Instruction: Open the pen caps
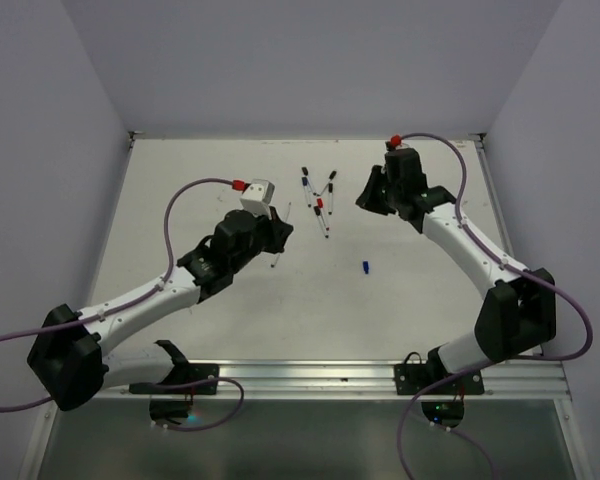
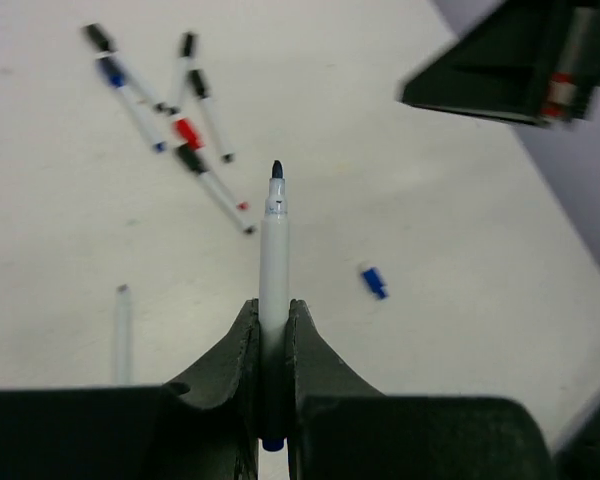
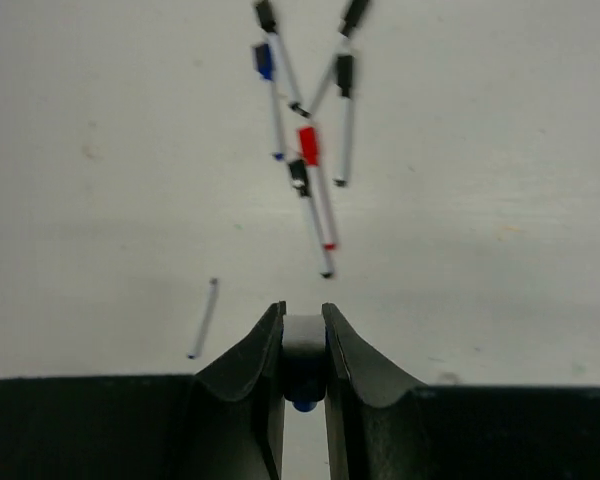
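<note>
My left gripper (image 2: pixel 272 302) (image 1: pixel 276 235) is shut on a white pen barrel (image 2: pixel 274 240). The barrel's dark tip is bare and points forward, and its blue end shows behind the jaws. My right gripper (image 3: pixel 303 308) (image 1: pixel 366 198) is shut on a short stubby pen cap (image 3: pixel 303 355) with a blue end. It hangs above the table, right of the pen pile. A loose blue pen cap (image 1: pixel 365 266) (image 2: pixel 374 281) lies on the table between the arms. Several capped pens (image 1: pixel 320 200) (image 3: pixel 310 150) (image 2: pixel 180 130), with black, blue and red caps, lie in a crossed pile at the back centre.
A thin white barrel without a cap (image 3: pixel 202 318) (image 2: pixel 121 330) lies on the table near the left gripper. The white tabletop (image 1: pixel 430 300) is enclosed by pale walls on three sides. A metal rail (image 1: pixel 310 375) runs along the near edge.
</note>
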### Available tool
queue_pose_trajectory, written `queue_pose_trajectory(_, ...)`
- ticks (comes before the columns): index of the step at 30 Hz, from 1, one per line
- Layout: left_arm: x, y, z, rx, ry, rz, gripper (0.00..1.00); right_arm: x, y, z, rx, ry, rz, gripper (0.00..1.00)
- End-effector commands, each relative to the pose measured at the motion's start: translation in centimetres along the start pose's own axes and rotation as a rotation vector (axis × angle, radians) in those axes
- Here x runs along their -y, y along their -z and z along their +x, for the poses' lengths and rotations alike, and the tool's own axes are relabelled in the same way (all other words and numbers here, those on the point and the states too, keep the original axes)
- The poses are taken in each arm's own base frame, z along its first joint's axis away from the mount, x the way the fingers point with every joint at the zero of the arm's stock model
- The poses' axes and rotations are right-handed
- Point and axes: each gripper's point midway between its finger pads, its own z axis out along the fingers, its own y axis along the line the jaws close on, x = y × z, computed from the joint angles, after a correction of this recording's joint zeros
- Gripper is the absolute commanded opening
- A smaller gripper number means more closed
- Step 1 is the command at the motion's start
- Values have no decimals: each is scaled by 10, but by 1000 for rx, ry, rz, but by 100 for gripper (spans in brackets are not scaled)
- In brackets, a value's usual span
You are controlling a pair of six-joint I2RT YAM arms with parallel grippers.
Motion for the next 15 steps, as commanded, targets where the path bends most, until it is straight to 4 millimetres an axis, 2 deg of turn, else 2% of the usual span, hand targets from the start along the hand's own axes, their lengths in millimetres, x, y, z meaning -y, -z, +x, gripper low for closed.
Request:
queue_pose_trajectory(1, -85, 8, 6, -58, -144, -345, 0, 75, 26, 54, -201, 127, 289, 0)
queue_pose_trajectory(4, -118, 7, 12, -73, -180, -454, 0, 107, 27, 85, -311, 168, 401, 0)
queue_pose_trajectory(6, -134, 7, 28, -116, -206, -494, 0, 114, 23, 97, -335, 168, 403, 0)
queue_pose_trajectory(7, -135, 4, 26, -95, -204, -490, 0, 117, 21, 104, -350, 165, 404, 0)
queue_pose_trajectory(10, -144, 1, 46, -114, -182, -478, 0, 139, 16, 127, -407, 177, 469, 0)
queue_pose_trajectory(15, -171, 4, 74, -154, -154, -502, 0, 153, 9, 136, -421, 204, 509, 0)
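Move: The pulled-off cap in the right hand is bound for bare table beside the loose blue cap, which lies about 10 cm back, 3 cm right and 20 cm below; the red-capped pen lies 10 cm ahead and 10 cm left of this hand. The uncapped pen in the left hand is headed near the bare pen body, some 8 cm ahead, 2 cm left and 21 cm below; from that hand the red-capped pen is 21 cm ahead, 11 cm right. The pulled-off cap, still pinched in the right fingers, is carried down some 16 cm while going back and right, closing on the loose blue cap as the wrist tips until the fingers point steeply down. The uncapped pen stays gripped as the left hand sinks and sweeps left, over 10 cm each way, swinging its fingers from rightward to more nearly forward and down. ##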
